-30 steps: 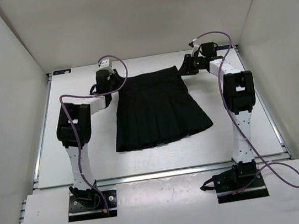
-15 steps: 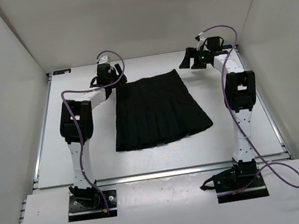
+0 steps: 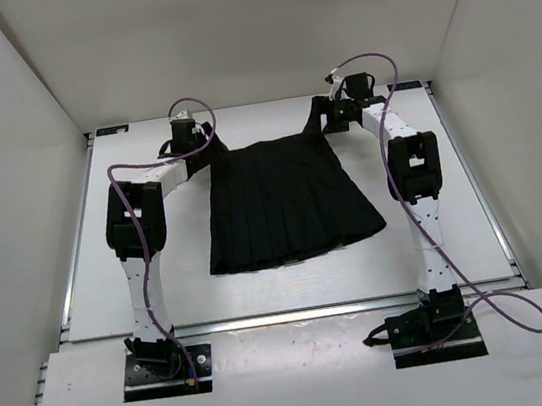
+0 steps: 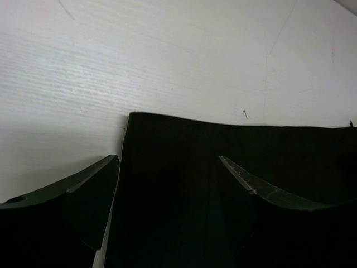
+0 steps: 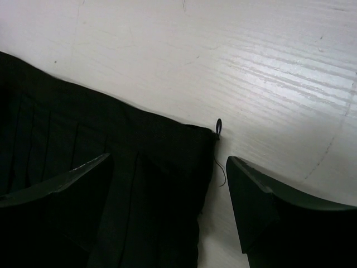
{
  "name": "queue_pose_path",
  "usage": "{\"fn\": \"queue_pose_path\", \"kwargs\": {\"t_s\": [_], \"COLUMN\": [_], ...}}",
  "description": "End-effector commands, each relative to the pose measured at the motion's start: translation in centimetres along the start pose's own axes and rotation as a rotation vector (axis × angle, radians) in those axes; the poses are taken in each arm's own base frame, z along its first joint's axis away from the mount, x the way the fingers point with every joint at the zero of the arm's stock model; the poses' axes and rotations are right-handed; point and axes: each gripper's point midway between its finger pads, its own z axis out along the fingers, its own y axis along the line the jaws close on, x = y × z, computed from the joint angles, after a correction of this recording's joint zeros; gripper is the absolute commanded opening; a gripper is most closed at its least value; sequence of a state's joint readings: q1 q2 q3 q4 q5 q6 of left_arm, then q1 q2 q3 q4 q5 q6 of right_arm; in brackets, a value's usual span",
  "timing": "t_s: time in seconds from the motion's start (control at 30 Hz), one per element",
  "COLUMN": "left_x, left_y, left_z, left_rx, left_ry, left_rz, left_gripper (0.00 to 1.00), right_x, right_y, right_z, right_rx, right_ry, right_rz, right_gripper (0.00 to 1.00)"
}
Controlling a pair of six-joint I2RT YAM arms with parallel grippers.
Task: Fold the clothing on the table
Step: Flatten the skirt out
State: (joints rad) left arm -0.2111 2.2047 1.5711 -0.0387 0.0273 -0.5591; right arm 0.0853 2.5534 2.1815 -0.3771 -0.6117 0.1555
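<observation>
The clothing, a black pleated skirt (image 3: 286, 201), lies flat on the white table (image 3: 159, 269), waistband at the far side and flared hem toward the arms. My left gripper (image 3: 210, 153) is open over the waistband's left corner. In the left wrist view that gripper (image 4: 169, 159) straddles the skirt (image 4: 234, 145) at this corner, one finger over bare table (image 4: 167, 56). My right gripper (image 3: 324, 121) is open at the right corner. In the right wrist view its fingertips (image 5: 167, 158) straddle the skirt's (image 5: 83, 123) edge, beside a small hanging loop (image 5: 218, 127).
White walls close in the table on the left, right and far side. Metal rails (image 3: 74, 253) run along the table's edges. Purple cables (image 3: 121, 179) loop off both arms above the surface.
Both grippers have opened and let go of the waistband corners. The waistband has settled flat, slightly nearer the arms. The right gripper swung away and came back over its corner.
</observation>
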Motion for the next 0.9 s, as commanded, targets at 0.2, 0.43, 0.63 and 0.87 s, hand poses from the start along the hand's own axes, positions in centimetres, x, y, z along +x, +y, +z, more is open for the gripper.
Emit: {"fn": "queue_pose_path", "kwargs": {"t_s": [0.2,0.43,0.63,0.87], "left_x": [-0.1,1.1,1.1,-1.0], "left_y": [-1.8,-1.8,-2.0,-4.4], "left_z": [1.5,2.0,2.3,2.0], "left_rx": [0.094,0.065,0.096,0.19], "left_ry": [0.035,0.049,0.054,0.003], "left_rz": [-0.117,-0.134,-0.137,-0.08], "left_gripper": [0.79,0.7,0.53,0.0], "right_x": [-0.6,-0.5,-0.3,-2.4], "right_y": [-1.5,-1.0,-1.5,-1.7], "right_z": [-0.1,0.1,0.0,-2.1], "right_rx": [0.065,0.057,0.057,0.095], "right_ry": [0.0,0.004,0.008,-0.027], "right_rz": [0.038,0.018,0.03,-0.002], "right_gripper": [0.7,0.6,0.33,0.0]}}
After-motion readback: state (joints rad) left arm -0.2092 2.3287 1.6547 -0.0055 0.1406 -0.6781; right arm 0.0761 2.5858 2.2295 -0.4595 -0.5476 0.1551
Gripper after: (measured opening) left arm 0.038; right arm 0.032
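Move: The skirt lies spread below both open grippers, nothing held yet. From the left gripper, the left waist corner is about 3 cm ahead, 2 cm left and 3 cm below; the left hem corner lies some 31 cm back and 3 cm left. From the right gripper, the right waist corner is about 3 cm ahead, 1 cm right and 2 cm below; the right hem corner is roughly 28 cm back and 10 cm right. Lower both open grippers onto the skirt's waist corners and shut them fully to pinch the cloth. Take the left one down and to the right, about 2.5 cm each way and a little forward, rolling its left side down some 10 degrees; ease the right one down and right about 1.5 cm. ##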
